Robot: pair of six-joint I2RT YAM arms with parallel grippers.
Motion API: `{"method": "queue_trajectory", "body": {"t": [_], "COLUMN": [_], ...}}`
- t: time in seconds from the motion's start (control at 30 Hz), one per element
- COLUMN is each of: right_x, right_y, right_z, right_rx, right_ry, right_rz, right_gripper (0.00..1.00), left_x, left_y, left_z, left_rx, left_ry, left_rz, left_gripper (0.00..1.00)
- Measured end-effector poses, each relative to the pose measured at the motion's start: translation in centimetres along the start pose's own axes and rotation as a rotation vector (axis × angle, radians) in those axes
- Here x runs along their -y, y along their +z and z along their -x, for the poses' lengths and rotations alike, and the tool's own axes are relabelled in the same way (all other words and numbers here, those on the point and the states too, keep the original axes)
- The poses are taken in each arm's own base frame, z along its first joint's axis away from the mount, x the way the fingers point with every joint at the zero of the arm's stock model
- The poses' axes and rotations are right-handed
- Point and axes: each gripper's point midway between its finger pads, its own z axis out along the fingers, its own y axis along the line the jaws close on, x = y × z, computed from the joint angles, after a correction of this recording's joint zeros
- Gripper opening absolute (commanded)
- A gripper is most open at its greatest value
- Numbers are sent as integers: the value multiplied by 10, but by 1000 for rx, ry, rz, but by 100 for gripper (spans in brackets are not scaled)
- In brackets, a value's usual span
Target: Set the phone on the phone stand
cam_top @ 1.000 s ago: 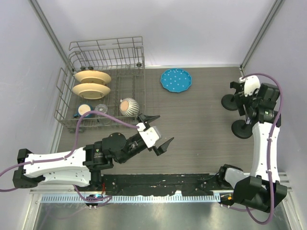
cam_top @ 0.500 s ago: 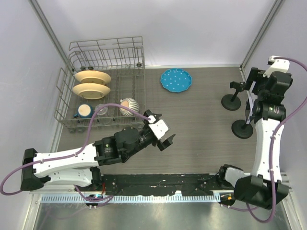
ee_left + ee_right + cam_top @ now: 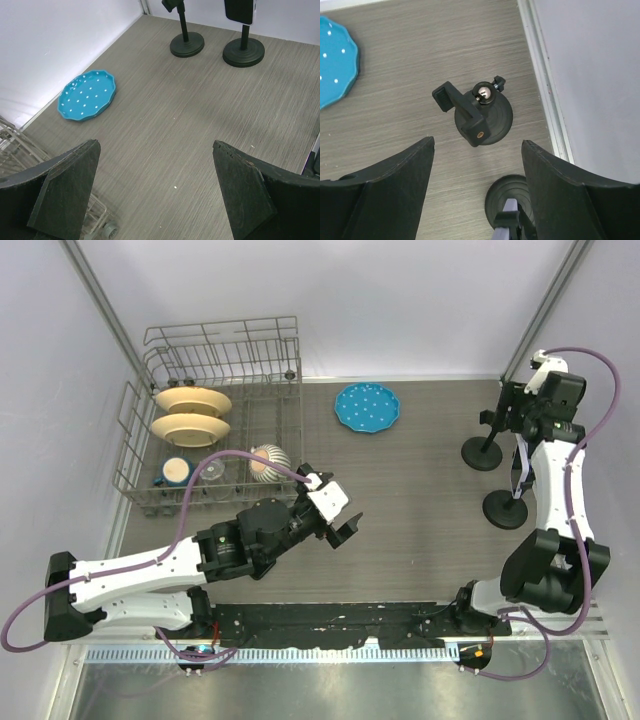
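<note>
The phone point(image 3: 519, 473) stands clamped upright on the nearer black stand point(image 3: 505, 509). Its dark face point(image 3: 240, 10) shows in the left wrist view and its lilac edge point(image 3: 509, 218) in the right wrist view. A second stand point(image 3: 482, 452) with an empty clamp point(image 3: 470, 114) is just behind it. My right gripper point(image 3: 508, 406) point(image 3: 478, 141) hovers open above the empty stand, holding nothing. My left gripper point(image 3: 340, 508) point(image 3: 155, 144) is wide open over the middle of the table, far from both stands.
A blue dotted plate point(image 3: 367, 406) point(image 3: 87, 95) lies at the back centre. A wire dish rack point(image 3: 215, 420) with plates, a bowl and cups fills the back left. The metal rail point(image 3: 542, 80) of the right wall runs close beside the stands.
My right gripper has drawn back from the phone on the near stand and swung over the far stand. The left arm has come down slightly and turned its wrist.
</note>
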Motion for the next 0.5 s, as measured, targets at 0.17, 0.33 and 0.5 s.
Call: {"method": "queue_trajectory", "body": {"t": [0.17, 0.33, 0.5], "right_x": [-3, -11, -10], "right_y": [23, 41, 45], "right_z": [-11, -18, -27], "right_rx": [-57, -106, -145], "right_ry": [-56, -84, -122], "right_rz": [43, 108, 115], "right_gripper": [61, 57, 49], "left_x": [0, 0, 0], "left_y": [0, 0, 0], "left_z": [0, 0, 0], "left_rx": [-1, -1, -1], "left_ry": [0, 0, 1], "left_rz": [0, -3, -3], "left_gripper": [100, 100, 100]}}
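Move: The clamp of the empty phone stand lies about 5 cm ahead of the open right hand, some 2 cm to its left and 8 cm below. The near stand, already holding a phone, is roughly 12 cm back and 2 cm right of the right hand, its middle 14 cm lower; the blue plate is about 20 cm ahead, 31 cm left and 22 cm down. From the left hand, the empty clamp lies roughly 27 cm ahead, 41 cm right and 13 cm below. The right hand sinks about 4.5 cm and eases some 3 cm forward towards the empty stand's clamp, the forward part fading out near the end while it keeps going down. On the way the wrist tips its fingers farther down and turns counter-clockwise, each by roughly 10 degrees, and the fingers close from about three quarters open to just over half, narrowing above the clamp with no touch to be seen yet. ##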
